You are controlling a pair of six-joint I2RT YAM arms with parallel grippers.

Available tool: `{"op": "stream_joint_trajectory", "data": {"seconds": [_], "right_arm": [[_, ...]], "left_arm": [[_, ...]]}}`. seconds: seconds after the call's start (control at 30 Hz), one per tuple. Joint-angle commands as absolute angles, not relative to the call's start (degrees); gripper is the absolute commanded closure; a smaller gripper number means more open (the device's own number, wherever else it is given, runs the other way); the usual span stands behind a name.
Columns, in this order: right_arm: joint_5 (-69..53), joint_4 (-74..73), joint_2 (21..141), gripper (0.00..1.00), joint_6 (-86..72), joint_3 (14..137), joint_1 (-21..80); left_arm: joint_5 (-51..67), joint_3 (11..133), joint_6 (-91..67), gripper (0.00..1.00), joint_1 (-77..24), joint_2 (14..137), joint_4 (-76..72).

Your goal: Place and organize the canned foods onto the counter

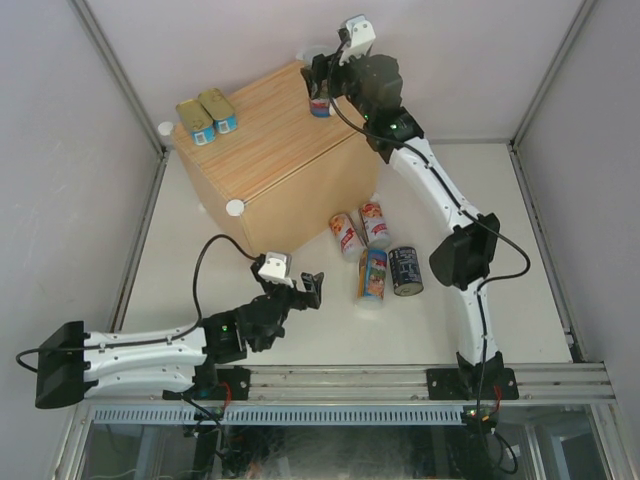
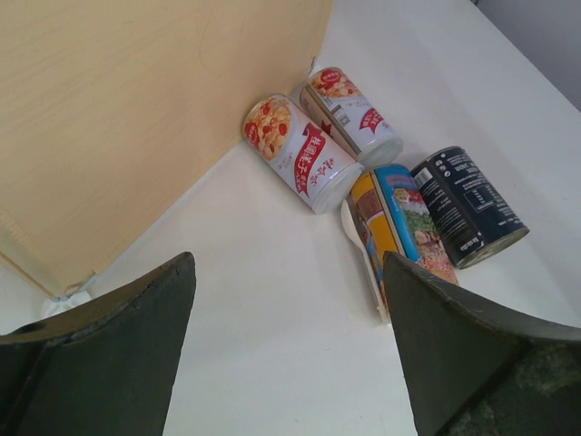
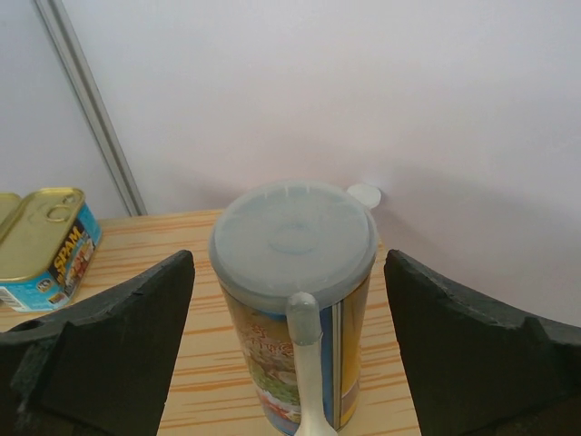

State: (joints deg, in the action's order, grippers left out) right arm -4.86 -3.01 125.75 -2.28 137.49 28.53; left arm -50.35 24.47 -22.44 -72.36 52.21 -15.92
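On the counter (image 1: 270, 150), a light-wood box, two flat gold-topped tins (image 1: 207, 113) lie at the far left corner. One tall can (image 1: 320, 103) stands upright at the far right corner. My right gripper (image 1: 323, 84) is open around it. In the right wrist view this can (image 3: 295, 300) has a translucent lid, and there is a gap between it and each finger (image 3: 109, 336). Several cans lie on their sides on the table: two red-white (image 1: 346, 236) (image 1: 374, 222), an orange-blue one (image 1: 373, 272) and a dark one (image 1: 405, 270). My left gripper (image 1: 300, 292) is open and empty, just left of them.
White knobs (image 1: 235, 207) stick out at the counter's corners. The counter's wooden side (image 2: 136, 118) fills the left of the left wrist view, with the lying cans (image 2: 300, 153) beyond bare table. Enclosure walls and metal posts (image 1: 120, 70) ring the table.
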Motion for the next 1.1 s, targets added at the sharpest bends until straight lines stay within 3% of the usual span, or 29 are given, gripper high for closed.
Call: {"op": "stream_joint_trajectory", "data": {"seconds": [0.0, 0.17, 0.4, 0.5, 0.63, 0.67, 1.07], "right_arm": [[-5.2, 1.1, 119.0, 0.15, -2.8, 136.1, 28.5], [-5.0, 3.6, 114.3, 0.15, -2.7, 129.6, 28.8], [-2.9, 13.1, 103.4, 0.19, -2.6, 108.7, 29.2], [-2.4, 15.2, 100.6, 0.26, -2.9, 102.8, 29.0], [-3.8, 16.4, 100.2, 0.60, -4.2, 99.2, 27.9], [-4.2, 16.2, 100.6, 0.63, -4.5, 99.1, 27.7], [-7.5, 14.6, 110.1, 0.67, -7.3, 104.5, 26.0]], "left_arm": [[-53.1, 29.7, -19.5, 0.13, -73.9, 52.0, -16.5], [-54.3, 31.1, -17.8, 0.13, -75.0, 52.0, -16.5], [-54.7, 31.4, -17.8, 0.13, -75.9, 52.4, -16.8], [-54.7, 31.0, -17.8, 0.13, -75.9, 52.6, -17.4], [-54.6, 30.9, -17.2, 0.13, -75.9, 53.1, -18.5], [-54.6, 31.0, -17.0, 0.13, -76.0, 53.3, -18.7], [-55.2, 30.3, -14.7, 0.13, -75.9, 54.6, -21.8]]}}
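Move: The tall can with the spoon stands on the counter between the right hand's already opened fingers, its middle about 2 cm ahead, 1 cm left and 6 cm below. The nearer Spam tin is some 21 cm left, 1 cm back and 9 cm down, the other 5 cm farther left and 2 cm nearer the base. From the left hand the can is about 37 cm ahead, in line sideways and roughly 19 cm up. Already loosened from the tall can, the right hand's open fingers draw clear, going back some 7 cm and right about 4 cm over a shallow 3 cm rise. While sinking, the fingers close to about a third open, then drop on down and ease forward about 3 cm towards the can's lower front by the spoon; no touch is plain. The left hand lifts about 3 cm, staying open. ##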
